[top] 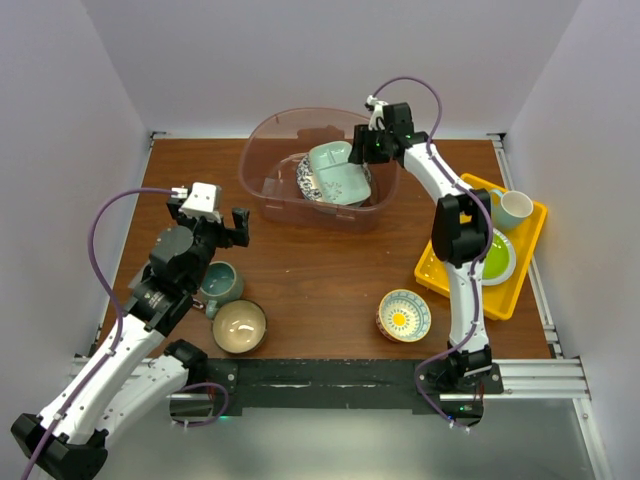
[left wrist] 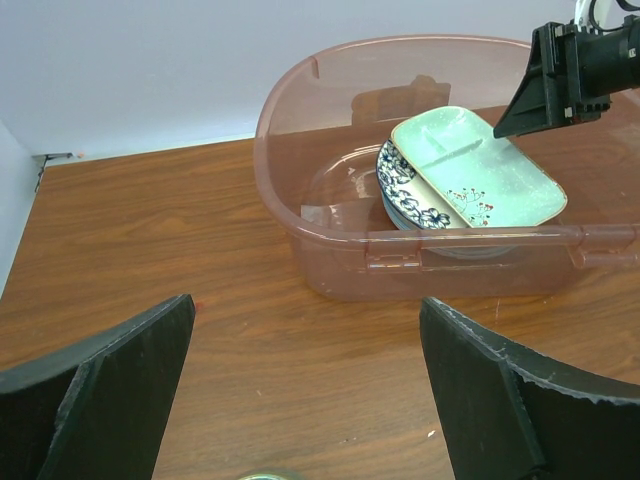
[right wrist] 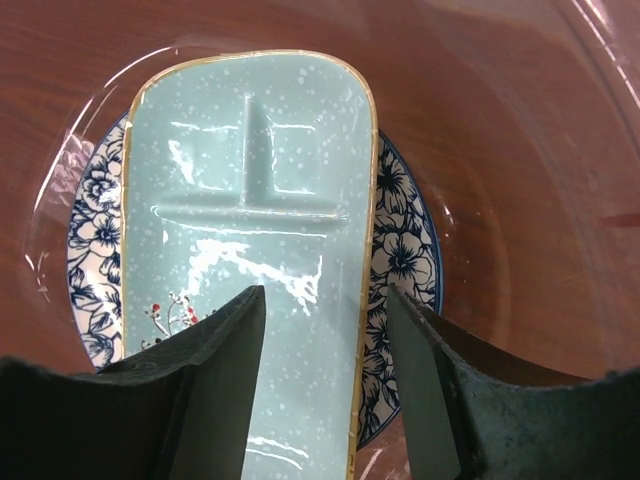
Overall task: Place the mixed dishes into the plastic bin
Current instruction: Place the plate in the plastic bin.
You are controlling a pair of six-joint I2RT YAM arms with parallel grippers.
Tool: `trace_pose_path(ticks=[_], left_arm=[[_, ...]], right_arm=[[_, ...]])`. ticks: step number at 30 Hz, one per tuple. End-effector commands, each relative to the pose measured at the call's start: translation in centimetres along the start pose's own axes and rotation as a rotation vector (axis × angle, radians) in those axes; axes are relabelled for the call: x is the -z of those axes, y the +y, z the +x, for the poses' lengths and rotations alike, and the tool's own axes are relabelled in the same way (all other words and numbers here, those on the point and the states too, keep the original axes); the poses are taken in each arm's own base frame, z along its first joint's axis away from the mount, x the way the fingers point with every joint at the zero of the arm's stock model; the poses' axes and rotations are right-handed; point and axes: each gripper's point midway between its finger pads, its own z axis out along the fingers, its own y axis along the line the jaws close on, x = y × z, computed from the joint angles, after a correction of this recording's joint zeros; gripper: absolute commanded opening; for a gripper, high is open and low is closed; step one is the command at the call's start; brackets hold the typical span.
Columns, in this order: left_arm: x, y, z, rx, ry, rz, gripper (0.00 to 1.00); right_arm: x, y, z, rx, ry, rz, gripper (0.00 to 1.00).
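The plastic bin (top: pixel 262 160) stands at the back middle of the table. Inside it a mint square dish (top: pixel 338 175) lies on a blue-patterned plate (top: pixel 306 180). My right gripper (top: pixel 368 148) hangs over the bin, open, its fingers either side of the mint dish's (right wrist: pixel 250 150) right rim without touching it; the blue plate (right wrist: pixel 400 240) shows beneath. A teal mug (top: pixel 220 283), a tan bowl (top: pixel 239 326) and a small patterned bowl (top: pixel 403 315) sit on the near table. My left gripper (top: pixel 210 215) hovers above the mug, wide open and empty, facing the bin (left wrist: pixel 330 250).
A yellow tray (top: pixel 440 268) at the right holds a lime-green plate (top: pixel 497 255) and a pale mug (top: pixel 512 208). White walls enclose the table on three sides. Bare wood lies between the bin and the near dishes.
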Motion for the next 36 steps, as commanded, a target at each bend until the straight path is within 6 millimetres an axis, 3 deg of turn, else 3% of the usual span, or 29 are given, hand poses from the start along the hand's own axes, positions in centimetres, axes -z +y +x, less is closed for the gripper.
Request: trace_pose_path(ticks=[1,6,13,14,22,24,36], left_arm=[[0.0,0.1,-1.4,0.009,-0.057,0.004,1.0],[0.0,-0.1,-1.4,0.011,-0.057,0.015,1.0],[0.0,-0.6,-1.4,0.013,-0.056,0.043,1.0],[0.0,-0.7,-1.4,0.015,-0.056,0.046,1.0],[0.1,-1.2,-1.5,0.022,-0.055,0.077,1.0],[0.1,-1.3,-1.5,0.024,-0.052,0.083,1.0],[-0.1,-2.1,-1.2,0.038,-0.04,0.124,1.0]], right_arm=[[5.0,2.9,-5.7,0.114,-0.139,-0.049,0.59],[7.3,4.9,-6.0,0.196,-0.149,-0.142,0.69],[11.8,7.6,-5.6,0.316,-0.163,-0.242,0.81],[13.2,8.1,-6.1,0.344,-0.187,-0.251,0.85],[19.0,10.5,-4.0,0.457,-0.236,-0.339,0.98],[21.0,11.2,-4.1,0.493,-0.269,-0.35,0.98],[27.2,14.2,0.2,0.635,-0.305,-0.5,0.98]])
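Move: The divided green plate I have just set down in the bin lies about 4 cm to the left of my right hand, some 2 cm back and 4 cm below. Under it, the patterned plates' middle is about 5 cm left, 2 back and 6 below; the bin's middle is some 8 cm left, level with the hand and 4 below. The yellow bowl stands roughly 30 cm back, 11 right and 9 below. From my left hand the divided plate is about 25 cm ahead, 20 right and 21 below. My right hand leaves the divided plate: I lift nearly straight up first, then draw back towards my base while still rising, about 20 cm back and 19 up in all. My half-open fingers spread wide as the wrist swings some 30 degrees counter-clockwise and the fingertips tip up out of their downward slant. My open left hand merely eases a centimetre or two to the right. ##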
